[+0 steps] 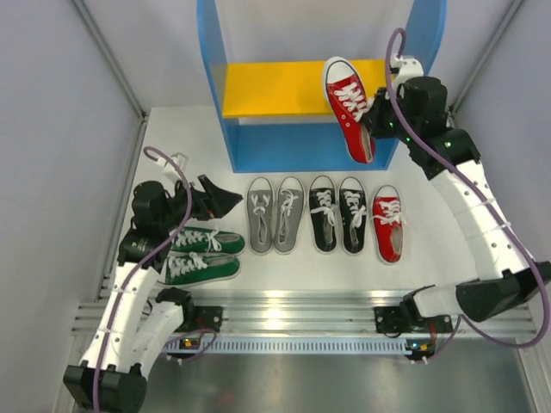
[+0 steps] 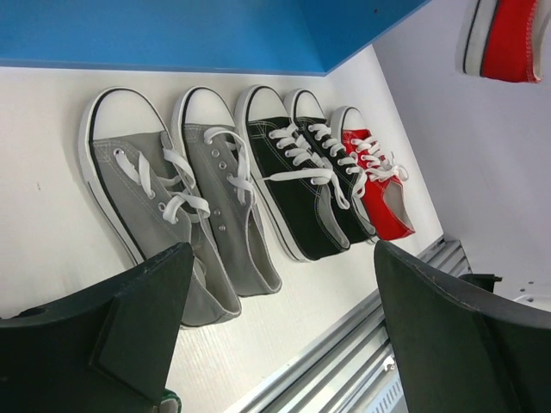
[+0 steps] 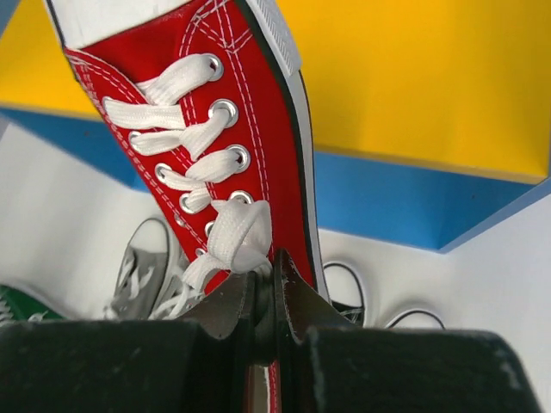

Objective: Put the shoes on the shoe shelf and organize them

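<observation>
My right gripper [image 1: 372,120] [image 3: 274,275] is shut on the side wall of a red shoe [image 1: 349,107] [image 3: 207,129], beside the laces. It holds the shoe in the air, toe toward the yellow board [image 1: 275,86] of the blue shoe shelf [image 1: 213,60]. On the table in front of the shelf stand a grey pair [image 1: 275,213] [image 2: 172,198], a black pair [image 1: 337,213] [image 2: 306,185] and the other red shoe [image 1: 388,222] [image 2: 379,185]. A green pair [image 1: 202,254] lies at the left. My left gripper [image 1: 215,200] [image 2: 282,249] hangs open above the green pair, holding nothing.
Grey walls close in both sides of the white table [image 1: 301,267]. An aluminium rail [image 1: 293,314] runs along the near edge by the arm bases. The shelf's blue base [image 1: 301,146] stands behind the row of shoes.
</observation>
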### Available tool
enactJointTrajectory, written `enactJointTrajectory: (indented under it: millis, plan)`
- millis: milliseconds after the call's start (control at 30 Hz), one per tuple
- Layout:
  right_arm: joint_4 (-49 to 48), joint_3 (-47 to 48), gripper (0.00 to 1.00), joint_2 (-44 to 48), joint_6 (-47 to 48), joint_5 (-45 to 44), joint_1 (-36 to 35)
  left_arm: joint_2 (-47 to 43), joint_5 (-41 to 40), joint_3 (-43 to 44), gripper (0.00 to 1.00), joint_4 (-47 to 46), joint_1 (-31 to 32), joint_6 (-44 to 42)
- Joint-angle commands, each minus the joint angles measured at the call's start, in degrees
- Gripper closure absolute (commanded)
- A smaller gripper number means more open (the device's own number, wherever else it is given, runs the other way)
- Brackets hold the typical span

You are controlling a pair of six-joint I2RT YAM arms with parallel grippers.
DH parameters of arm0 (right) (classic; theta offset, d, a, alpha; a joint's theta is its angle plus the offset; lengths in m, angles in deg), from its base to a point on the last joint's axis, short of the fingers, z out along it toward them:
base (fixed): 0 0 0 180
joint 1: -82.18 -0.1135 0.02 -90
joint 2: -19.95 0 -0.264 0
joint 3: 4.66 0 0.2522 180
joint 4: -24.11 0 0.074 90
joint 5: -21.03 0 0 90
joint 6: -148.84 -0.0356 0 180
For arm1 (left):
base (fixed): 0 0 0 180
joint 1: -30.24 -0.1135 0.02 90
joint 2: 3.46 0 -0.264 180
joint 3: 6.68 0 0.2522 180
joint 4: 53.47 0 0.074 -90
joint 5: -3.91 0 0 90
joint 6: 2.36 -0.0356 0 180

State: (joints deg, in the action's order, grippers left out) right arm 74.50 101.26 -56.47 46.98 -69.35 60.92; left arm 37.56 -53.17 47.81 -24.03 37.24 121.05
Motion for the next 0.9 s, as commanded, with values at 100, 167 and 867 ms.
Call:
enactJointTrajectory:
  millis: [100, 167, 867]
  plan:
    - [-7.97, 11.71, 1.0, -6.01, 1.66, -11.12, -0.37, -1.81, -1.38, 2.51, 0.1, 0.93, 0.11, -2.73]
    - [-6.92, 17.49, 1.0, -9.96, 2.8, -12.18, -0.37, -1.81, -1.03, 2.51, 0.1, 0.93, 0.11, -2.56]
    - [3.11, 40.03, 1.0, -28.96, 3.68, -3.93, 7.46, -3.48, -0.06, 1.19, 0.1, 1.1, 0.2, -1.24]
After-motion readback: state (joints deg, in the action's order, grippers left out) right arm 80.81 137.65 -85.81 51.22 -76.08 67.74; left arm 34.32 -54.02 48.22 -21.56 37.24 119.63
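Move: The red shoe already hangs from the shut right fingers, short of the yellow shelf board. Its place on the board's right end lies about 17 cm ahead of the right hand, 5 cm right and 8 cm below. The blue right panel stands some 17 cm ahead and 13 cm right. On the table about 27 cm below, the other red shoe lies 14 cm back and 13 cm right. From the left hand, that shelf place is about 30 cm ahead, 44 cm right and 5 cm above. The red shoe, still pinched at its laces in the right hand, is carried forward about 13 cm, from short of the front edge to over the yellow board. The hand climbs some 5 cm on the way, then begins sinking while sliding a few centimetres right towards the blue panel. The wrist swings roughly 10 degrees clockwise, and the fingers keep their hold. ##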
